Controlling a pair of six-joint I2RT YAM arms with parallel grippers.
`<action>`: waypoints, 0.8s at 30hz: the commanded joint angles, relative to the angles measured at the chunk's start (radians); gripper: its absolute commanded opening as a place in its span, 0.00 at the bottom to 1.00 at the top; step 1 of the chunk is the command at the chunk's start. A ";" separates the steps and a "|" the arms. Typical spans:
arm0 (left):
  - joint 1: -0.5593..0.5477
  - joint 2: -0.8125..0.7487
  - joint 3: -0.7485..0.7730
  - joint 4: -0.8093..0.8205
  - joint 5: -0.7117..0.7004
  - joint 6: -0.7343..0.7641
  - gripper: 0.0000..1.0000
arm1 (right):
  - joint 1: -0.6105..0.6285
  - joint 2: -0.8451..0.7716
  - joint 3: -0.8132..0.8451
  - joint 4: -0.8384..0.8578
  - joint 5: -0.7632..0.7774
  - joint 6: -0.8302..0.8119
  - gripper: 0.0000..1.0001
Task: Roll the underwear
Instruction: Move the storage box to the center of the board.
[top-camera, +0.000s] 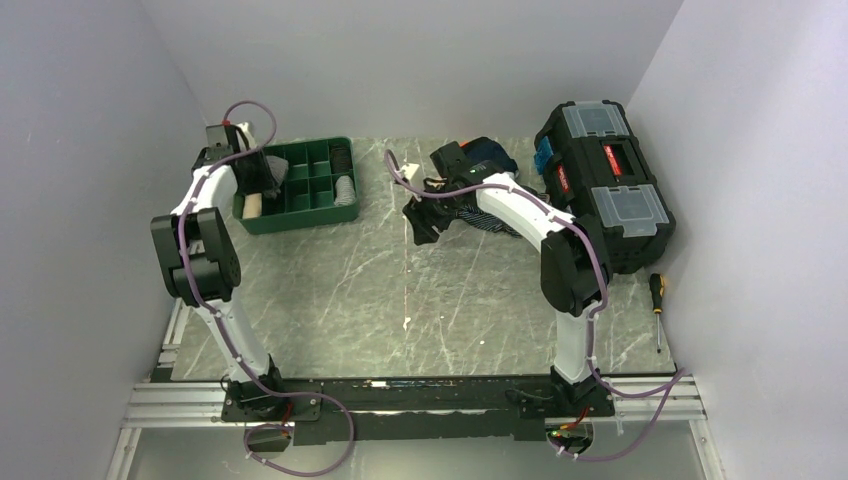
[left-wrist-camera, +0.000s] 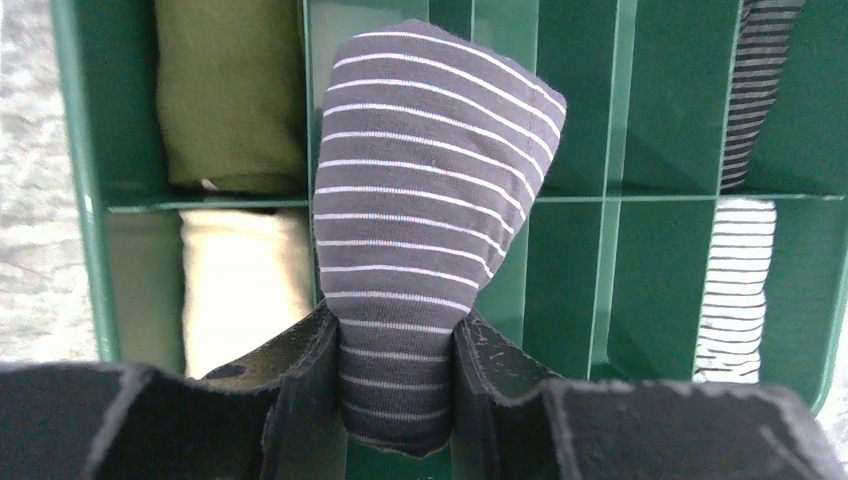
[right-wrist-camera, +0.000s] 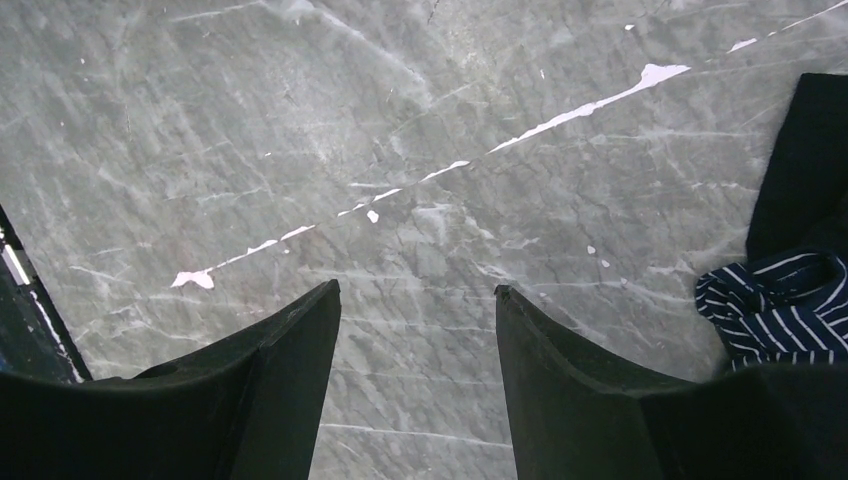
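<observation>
A pale white roll with fine dark stripes (left-wrist-camera: 735, 290) lies in a right-hand compartment of the green tray (left-wrist-camera: 75, 200); it also shows in the top view (top-camera: 345, 188). My left gripper (left-wrist-camera: 397, 325) is shut on the rolled underwear, dark grey with thin white stripes (left-wrist-camera: 430, 170), and holds it over the tray's middle compartments (top-camera: 262, 180). My right gripper (right-wrist-camera: 415, 290) is open and empty, low over the bare marble, just left of a navy striped garment (right-wrist-camera: 780, 310); in the top view it (top-camera: 420, 225) is near the table's middle back.
The tray (top-camera: 300, 215) also holds an olive roll (left-wrist-camera: 230, 90), a cream roll (left-wrist-camera: 240, 290) and a dark striped roll (left-wrist-camera: 760, 80). A black garment (right-wrist-camera: 810, 160) lies by the navy one. A black toolbox (top-camera: 610, 180) stands at the right, with a screwdriver (top-camera: 657, 310) beside it.
</observation>
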 joint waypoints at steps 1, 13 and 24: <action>-0.001 -0.055 -0.081 0.030 0.019 -0.021 0.00 | -0.002 -0.017 -0.019 0.032 -0.010 -0.009 0.60; -0.003 -0.122 -0.239 0.012 0.038 0.036 0.00 | -0.002 -0.032 -0.044 0.031 -0.010 -0.012 0.60; -0.002 -0.329 -0.428 -0.028 0.035 0.148 0.00 | -0.003 -0.060 -0.078 0.038 -0.009 -0.009 0.61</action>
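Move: The left hand already holds the grey striped underwear roll over the left part of the storage box; the box's middle lies about 7 cm to its right, 2 cm ahead and 7 cm below. The cream roll is some 5 cm left and 3 cm back, the olive roll 5 cm left and 5 cm ahead. From the right hand, the box's middle is about 32 cm left and 12 cm ahead. Left hand, keeping the underwear roll, dips about 4 cm, then draws back some 8 cm, dragging the box's left end. ##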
